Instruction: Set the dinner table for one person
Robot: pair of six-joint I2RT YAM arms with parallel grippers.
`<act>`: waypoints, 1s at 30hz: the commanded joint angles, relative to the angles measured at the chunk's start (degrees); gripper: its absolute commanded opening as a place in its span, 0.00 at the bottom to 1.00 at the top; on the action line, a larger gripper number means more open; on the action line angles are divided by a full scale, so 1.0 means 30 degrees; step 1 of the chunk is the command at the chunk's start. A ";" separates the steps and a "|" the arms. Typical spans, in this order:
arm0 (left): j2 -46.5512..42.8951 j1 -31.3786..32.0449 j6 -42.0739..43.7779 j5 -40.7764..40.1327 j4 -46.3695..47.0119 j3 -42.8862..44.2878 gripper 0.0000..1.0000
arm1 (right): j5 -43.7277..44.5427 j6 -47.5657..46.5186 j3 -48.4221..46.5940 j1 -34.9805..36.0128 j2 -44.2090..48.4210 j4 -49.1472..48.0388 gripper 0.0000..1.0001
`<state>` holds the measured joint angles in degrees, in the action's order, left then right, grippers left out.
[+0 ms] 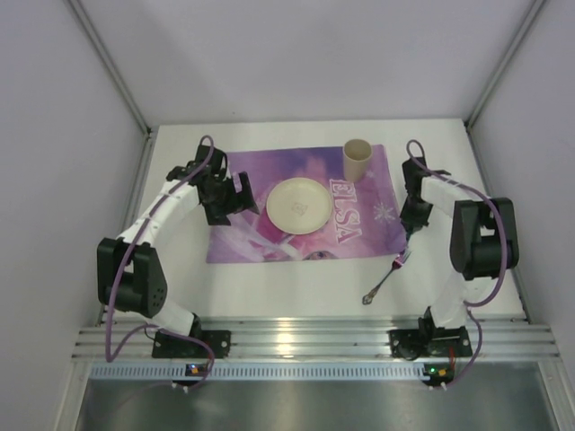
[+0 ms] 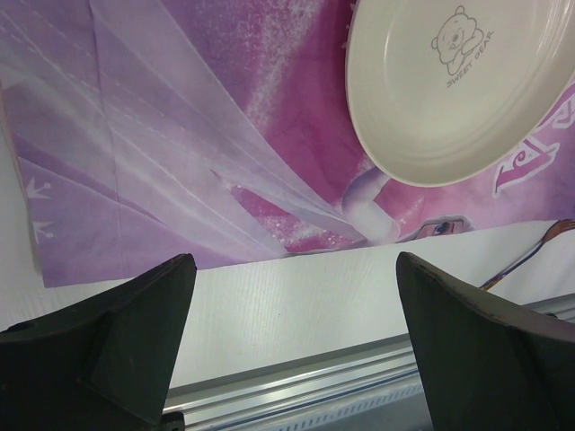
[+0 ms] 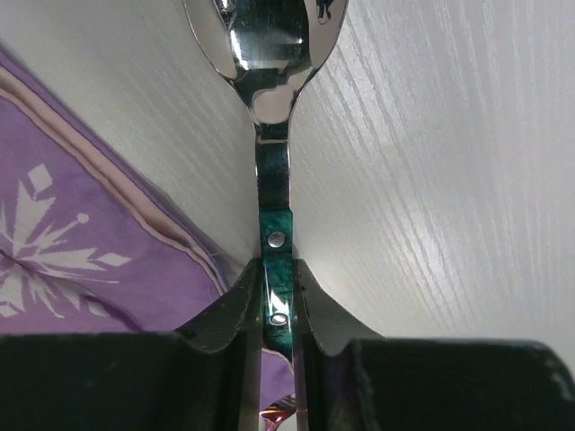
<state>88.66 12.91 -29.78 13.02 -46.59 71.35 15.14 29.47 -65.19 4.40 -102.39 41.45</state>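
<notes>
The white dinner table [image 1: 296, 283] carries a purple "ELSA" placemat [image 1: 252, 238]. A cream plate [image 1: 296, 205] sits on the mat's middle and a beige cup [image 1: 358, 160] stands at its far right corner. Just off the mat's right edge, my right gripper [image 1: 411, 230] is shut on the green handle of a metal spoon [image 1: 382, 280]. In the right wrist view the spoon [image 3: 272, 108] runs straight out from the gripper [image 3: 278, 269], bowl away, over the table [image 3: 431, 180]. My left gripper [image 1: 235, 202] hovers open over the mat's left part, and the left wrist view shows that gripper [image 2: 292, 269] holding nothing.
A ribbed aluminium rail [image 1: 314, 341] runs along the near edge, between the two arm bases. White walls close in the sides and the back. The left wrist view shows the plate [image 2: 449, 90] on the placemat [image 2: 180, 135] and the rail [image 2: 314, 377] beneath the fingers.
</notes>
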 commanded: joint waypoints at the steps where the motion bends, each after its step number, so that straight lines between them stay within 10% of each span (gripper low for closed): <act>1: -0.0052 0.0063 0.0376 -0.0031 -0.0202 0.0737 0.99 | 0.1190 -0.0565 -0.0506 0.0114 -0.0562 -0.0315 0.00; 10: -0.0287 0.0063 0.0259 0.0026 0.0236 0.0182 0.99 | 0.5913 -0.2029 -0.5190 0.0667 0.2487 0.3377 0.00; 19: -0.0227 0.0063 0.0200 -0.0061 0.0178 0.0415 0.99 | 0.0145 -0.4463 -0.4582 0.6200 0.3632 0.0076 0.00; 30: -0.1194 0.0063 0.0025 -0.0266 -0.0232 0.0064 0.99 | -0.1704 -0.2882 -0.3612 0.6969 0.1819 -0.1834 0.00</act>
<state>88.09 12.91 -29.82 12.56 -46.74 71.37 12.32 19.81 -74.30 25.06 -95.50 40.82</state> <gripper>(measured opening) 0.990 0.136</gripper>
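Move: My right hand already pinches the spoon's green handle at the table. The clear strip of placemat by the ELSA lettering, where the spoon is headed, lies about 14 cm to its left and 3 cm ahead, roughly 1 cm lower. Beyond that strip the plate is some 31 cm left, 7 cm ahead; the mug 14 cm left, 18 cm ahead; the fork 8 cm left, 14 cm back. From my left hand the strip is about 31 cm right, 3 cm ahead, 12 cm below. Keeping my right fingers shut on the spoon handle, I lift it nearly 15 cm, at first edging right and going forward about 6 cm. Then I swing it left over the placemat's right part, turning some 30 degrees counter-clockwise and tipping the fingertips forward, draw back a little and lower about 6 cm towards the strip right of the plate. ##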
